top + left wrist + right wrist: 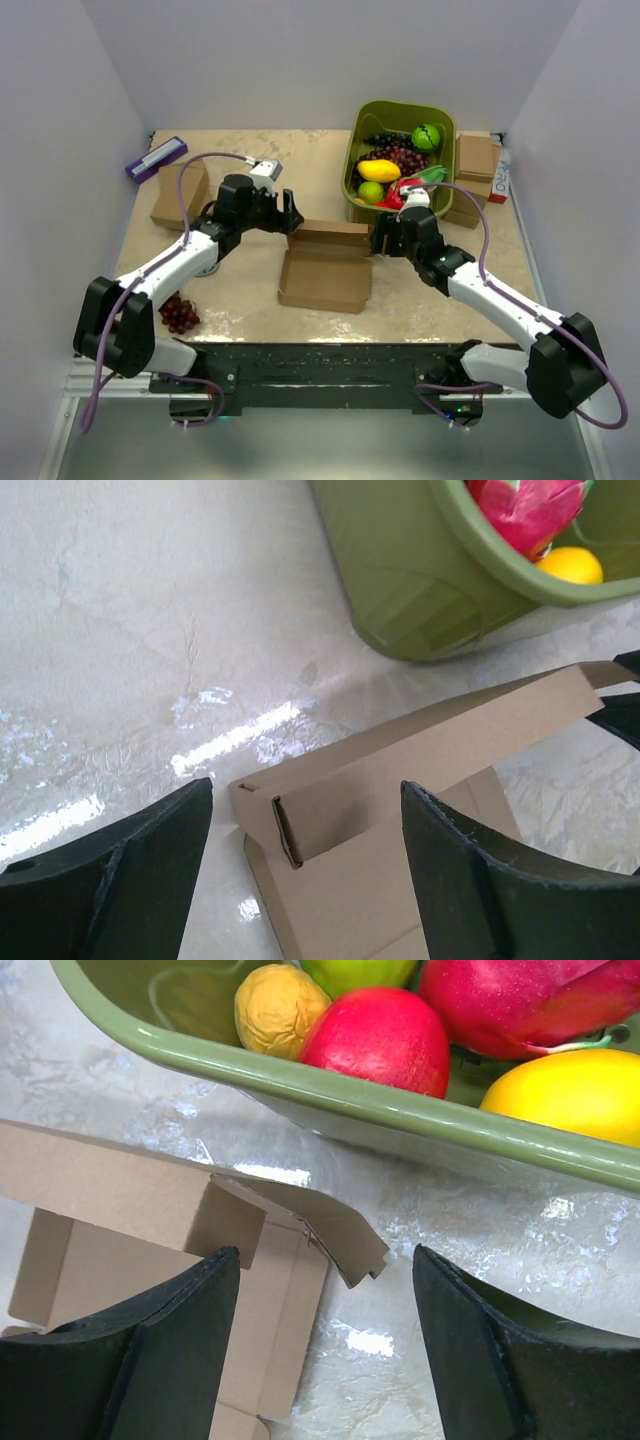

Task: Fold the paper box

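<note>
The paper box (pixel 325 265) lies open in the middle of the table, its back wall standing up and its base flat. My left gripper (pixel 291 218) hangs open at the box's back left corner. In the left wrist view that corner (pixel 290 820) sits between the spread fingers (pixel 120 880), and nothing is held. My right gripper (pixel 379 238) is open at the back right corner. In the right wrist view a loose side flap (pixel 345 1232) sticks out between the black fingers (pixel 480 1360), untouched.
A green bin (pixel 357 150) full of fruit stands just behind the box, close to my right gripper. Smaller cardboard boxes sit at the left (pixel 180 195) and right (pixel 476 165). A purple item (pixel 156 158) lies far left, and dark grapes (pixel 180 313) lie by the left arm.
</note>
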Motion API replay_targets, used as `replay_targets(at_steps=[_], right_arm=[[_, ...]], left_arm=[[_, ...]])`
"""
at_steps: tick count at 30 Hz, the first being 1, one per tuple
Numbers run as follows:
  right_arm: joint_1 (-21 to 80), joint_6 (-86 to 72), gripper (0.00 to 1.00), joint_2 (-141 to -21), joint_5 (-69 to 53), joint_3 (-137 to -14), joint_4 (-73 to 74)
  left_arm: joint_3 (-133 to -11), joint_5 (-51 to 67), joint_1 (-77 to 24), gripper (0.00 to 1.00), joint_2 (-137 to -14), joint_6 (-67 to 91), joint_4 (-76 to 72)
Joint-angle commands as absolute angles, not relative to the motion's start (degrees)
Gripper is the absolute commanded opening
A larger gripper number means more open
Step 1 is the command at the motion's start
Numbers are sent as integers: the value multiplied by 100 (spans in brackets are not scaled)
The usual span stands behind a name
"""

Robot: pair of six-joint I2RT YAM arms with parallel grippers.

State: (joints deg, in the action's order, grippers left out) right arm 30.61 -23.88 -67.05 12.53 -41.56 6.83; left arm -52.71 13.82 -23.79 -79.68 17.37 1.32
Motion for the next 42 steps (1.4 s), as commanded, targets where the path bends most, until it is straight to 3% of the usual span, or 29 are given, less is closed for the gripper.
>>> replay_targets(at_steps=[1,8,21,30,42], right_arm=[[3041,-2127,71,-6715,1195,-4245,580],[3041,-2144,68,-6864,1143,-4236,422],[3050,-2180,63,-6952,1073,-4157,282],[3041,-2215,46,-6987,536,-4184,79],[3050,-2750,23,-7145,18,-4263,-193]], left_arm=[[-5309,1626,-2241,79,-8033,1635,123],[-5045,1758,-2110,78,-7980,1714,88],[-4816,2215,-2057,65,-8112,1898,-386],[-4773,2373,-2048,44,-8209,1960,-501],[-4720,2646,-2048,39,-8288,2083,-650]])
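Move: The left end of the paper box's raised far wall lies about 4 cm below the left hand, 1 cm back and 1 cm right. The splayed flap at the wall's right end is some 2 cm left of the right hand, level with it fore and aft and 3 cm down. From the right hand, the box floor's middle lies about 8 cm back, 10 cm left and 9 cm down; the green bin's middle is about 19 cm ahead, 5 cm right and 3 cm down. Fingers closing, right hand moves 3 cm left against the flap; left hand sinks 2 cm around its corner. ##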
